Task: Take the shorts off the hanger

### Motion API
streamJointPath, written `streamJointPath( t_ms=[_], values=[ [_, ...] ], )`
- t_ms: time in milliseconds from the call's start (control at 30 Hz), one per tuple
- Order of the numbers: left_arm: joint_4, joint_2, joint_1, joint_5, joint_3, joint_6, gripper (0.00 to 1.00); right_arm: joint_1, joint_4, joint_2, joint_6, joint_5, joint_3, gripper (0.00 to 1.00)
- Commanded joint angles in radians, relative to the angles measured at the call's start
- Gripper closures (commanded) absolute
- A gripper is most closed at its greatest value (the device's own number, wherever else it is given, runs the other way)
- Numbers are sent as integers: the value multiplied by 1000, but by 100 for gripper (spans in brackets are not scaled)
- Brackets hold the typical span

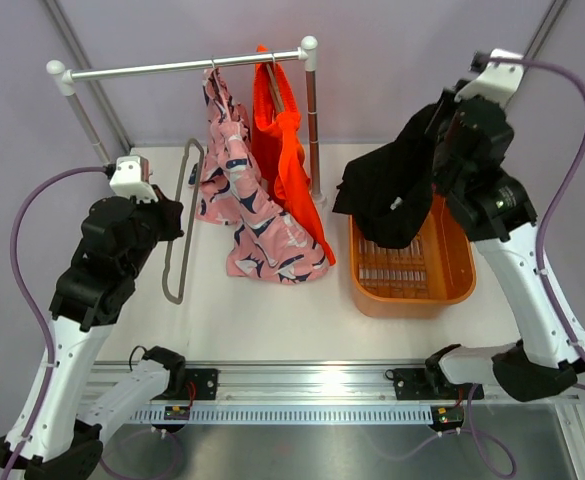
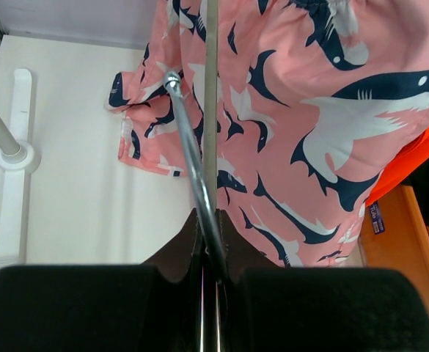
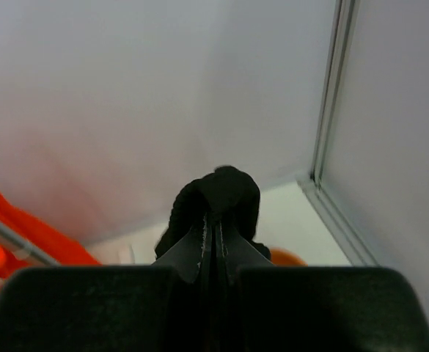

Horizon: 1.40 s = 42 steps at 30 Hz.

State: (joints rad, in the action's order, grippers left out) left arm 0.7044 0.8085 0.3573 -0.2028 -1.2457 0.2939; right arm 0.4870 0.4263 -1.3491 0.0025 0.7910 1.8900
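Observation:
The pink shorts (image 1: 247, 200) with navy-and-white print and the orange shorts (image 1: 282, 150) hang from the rack rail (image 1: 182, 68); their lower ends rest on the table. My left gripper (image 1: 172, 215) is shut on an empty grey hanger (image 1: 177, 260) lying to the left of the pink shorts. In the left wrist view my left gripper (image 2: 208, 220) clamps the hanger's metal hook (image 2: 188, 147) in front of the pink shorts (image 2: 309, 110). My right gripper (image 1: 434, 165) is shut on the black shorts (image 1: 387, 190) and holds them above the orange basket (image 1: 452, 285). The right wrist view shows my right gripper (image 3: 213, 220) pinching the black cloth (image 3: 218, 191).
The rack's right post (image 1: 313, 130) stands between the hanging shorts and the basket. Its left foot (image 2: 12, 154) shows in the left wrist view. A frame post (image 3: 330, 95) and walls close in at the back right.

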Motion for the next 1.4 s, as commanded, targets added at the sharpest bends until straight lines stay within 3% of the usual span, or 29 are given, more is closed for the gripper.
streamJointPath(
  t_ms=[0,167,267,400,433,533,667,833,933,1267,1367],
  values=[
    [-28,1,3,-30,9,10,100,-5,5,158,232,-58,-297,100],
    [-8,31,5,-41,3,8,100,-5,-9,286,419,-159,-676,100],
    [0,44,5,-61,-11,-2,100,-5,-1,285,445,-217,-753,100],
    [24,99,3,-73,-49,-13,100,-4,86,265,450,-233,-721,70],
    [35,107,5,-78,-58,-15,100,-5,88,286,449,-240,-720,57],
    [55,144,3,-98,-87,-35,100,-5,77,344,442,-289,-721,32],
    [84,201,0,-125,-147,-62,100,-5,121,376,427,-328,-674,25],
    [84,268,-40,-101,-245,-96,100,-5,111,425,426,-397,-680,24],
    [81,328,-127,-18,-313,-114,100,-5,88,447,413,-432,-701,23],
    [-45,443,-270,339,-449,-176,96,-4,22,508,413,-624,-770,23],
    [-48,484,-294,358,-489,-174,98,-5,22,518,401,-642,-775,22]
  ],
)
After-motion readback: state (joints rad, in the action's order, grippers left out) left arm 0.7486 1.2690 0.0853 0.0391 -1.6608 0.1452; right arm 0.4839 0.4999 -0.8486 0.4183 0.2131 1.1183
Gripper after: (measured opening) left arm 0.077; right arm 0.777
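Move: The right hand holds the black shorts high over the orange bin; the bin's middle lies some 45 cm below it and about 2 cm back. From this hand the orange shorts hang about 25 cm to the left, 4 cm farther out and 22 cm lower. The left hand holds the empty hanger: the bar's bare left stretch is roughly 19 cm ahead, 2 cm left and 12 cm up, the pink shorts 12 cm ahead, 13 cm right and 10 cm lower. Straight down, fast, the right hand plunges about 26 cm towards the bin, tipping its fingers down, and opens wide near the bottom to let go of the black shorts; it then rises partway and backs off leftward, turning counter-clockwise. The left hand keeps the hanger pinched, dips slightly, then carries it forward about 11 cm and up towards the bar. ##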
